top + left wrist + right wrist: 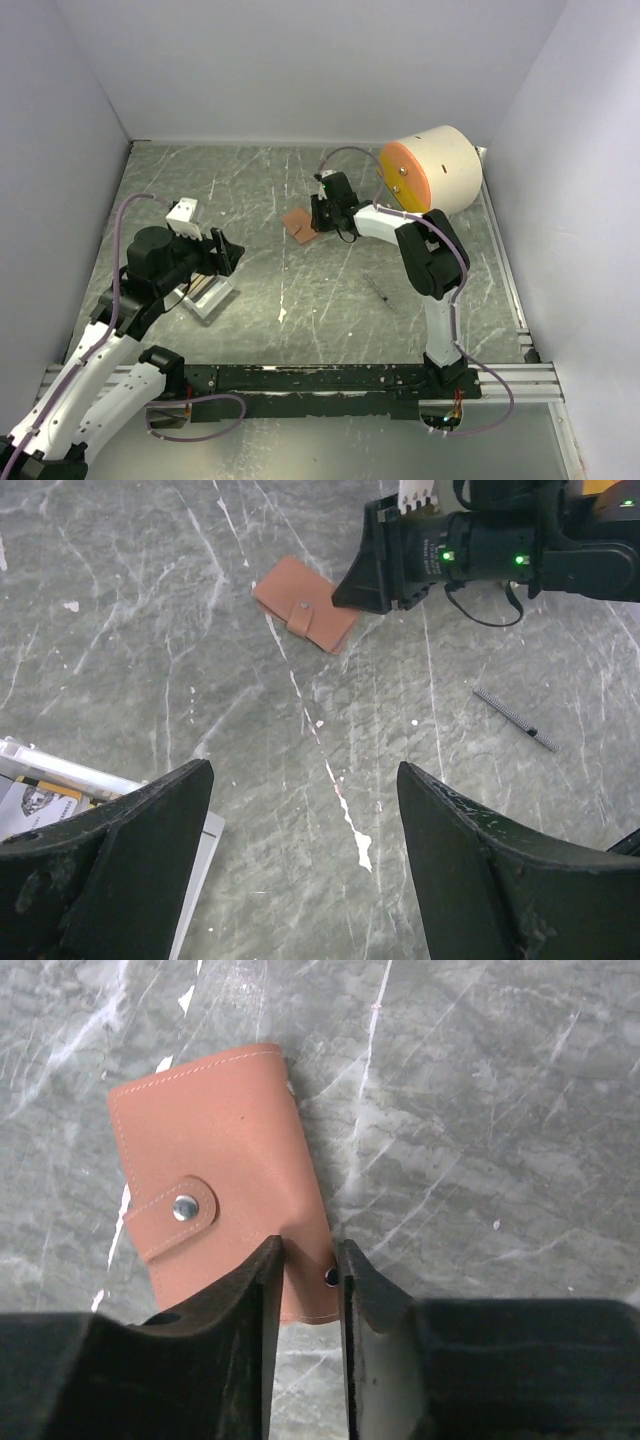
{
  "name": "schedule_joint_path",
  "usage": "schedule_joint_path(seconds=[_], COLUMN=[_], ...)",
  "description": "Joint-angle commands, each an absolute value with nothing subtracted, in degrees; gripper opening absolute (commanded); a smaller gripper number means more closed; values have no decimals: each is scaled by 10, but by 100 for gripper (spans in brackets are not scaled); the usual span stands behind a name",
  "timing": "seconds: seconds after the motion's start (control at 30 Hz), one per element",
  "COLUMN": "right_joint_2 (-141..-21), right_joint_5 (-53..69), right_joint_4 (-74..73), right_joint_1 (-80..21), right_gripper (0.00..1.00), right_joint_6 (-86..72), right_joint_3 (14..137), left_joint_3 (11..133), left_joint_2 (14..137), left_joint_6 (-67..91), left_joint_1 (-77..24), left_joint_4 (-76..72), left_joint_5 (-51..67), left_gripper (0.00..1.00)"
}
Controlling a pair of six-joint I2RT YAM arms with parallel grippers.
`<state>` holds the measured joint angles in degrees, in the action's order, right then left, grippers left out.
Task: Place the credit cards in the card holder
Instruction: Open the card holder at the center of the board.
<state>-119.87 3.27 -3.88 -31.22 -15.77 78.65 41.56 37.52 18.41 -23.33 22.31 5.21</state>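
Note:
The salmon card holder (299, 224) lies folded and snapped shut on the marble table, left of my right gripper (318, 222). In the right wrist view the right gripper (308, 1250) has its jaws drawn narrow around the near right corner of the card holder (215, 1180), pinching it beside a small stud. My left gripper (305, 780) hangs wide open over bare table, holding nothing. Credit cards (40, 800) lie in a white tray (60, 770) just left of its left finger. From the left wrist the card holder (305, 617) appears far ahead.
A big cream cylinder with an orange face (432, 170) stands at the back right, behind the right arm. A thin dark rod (515, 720) lies on the table right of centre. White walls enclose the table on three sides.

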Motion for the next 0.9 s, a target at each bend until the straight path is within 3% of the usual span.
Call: schedule_joint_path(seconds=[0.0,0.23,0.43,0.87], right_joint_2=[-1179,-1095,-993,-798], right_joint_5=[48,48,35,105], right_joint_4=[-49,-49,-31,25], right_joint_1=[-311,-312,-315,-356], right_gripper=[20,9,6,6], right_joint_6=[-164,-208,-275,-389], right_joint_3=[732,648,531,386], left_joint_3=[421,424,458,466], left_joint_2=[389,428,529,672], left_joint_6=[185,221,254,302], left_joint_1=[-227,-228,-229,-273], left_joint_4=[214,212,240,179], left_joint_5=[61,72,155,253], left_gripper=[84,65,58,60])
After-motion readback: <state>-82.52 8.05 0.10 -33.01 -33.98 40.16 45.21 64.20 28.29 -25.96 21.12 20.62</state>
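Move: The card holder lies snap-side up under the right fingertips: its middle is about 4 cm left of that hand, 1 cm ahead and 1 cm lower, its near right corner being between the fingers. From the right hand, the spring-like rod is some 17 cm back and 13 cm right, the barrel about 11 cm ahead and 26 cm right. From the left hand, the holder is roughly 19 cm ahead, 15 cm right and 22 cm below; the card tray is 3 cm back, 7 cm left. The right fingers close the rest of the way on the holder's near spine corner and keep that pinch, carrying it back about 15 cm and a little right, nearly level, then rising some 4 cm late as the hand's left side tips up. Meanwhile the left hand sinks and swings right towards the holder, tilting down nearly 30 degrees and narrowing its still-open fingers. ##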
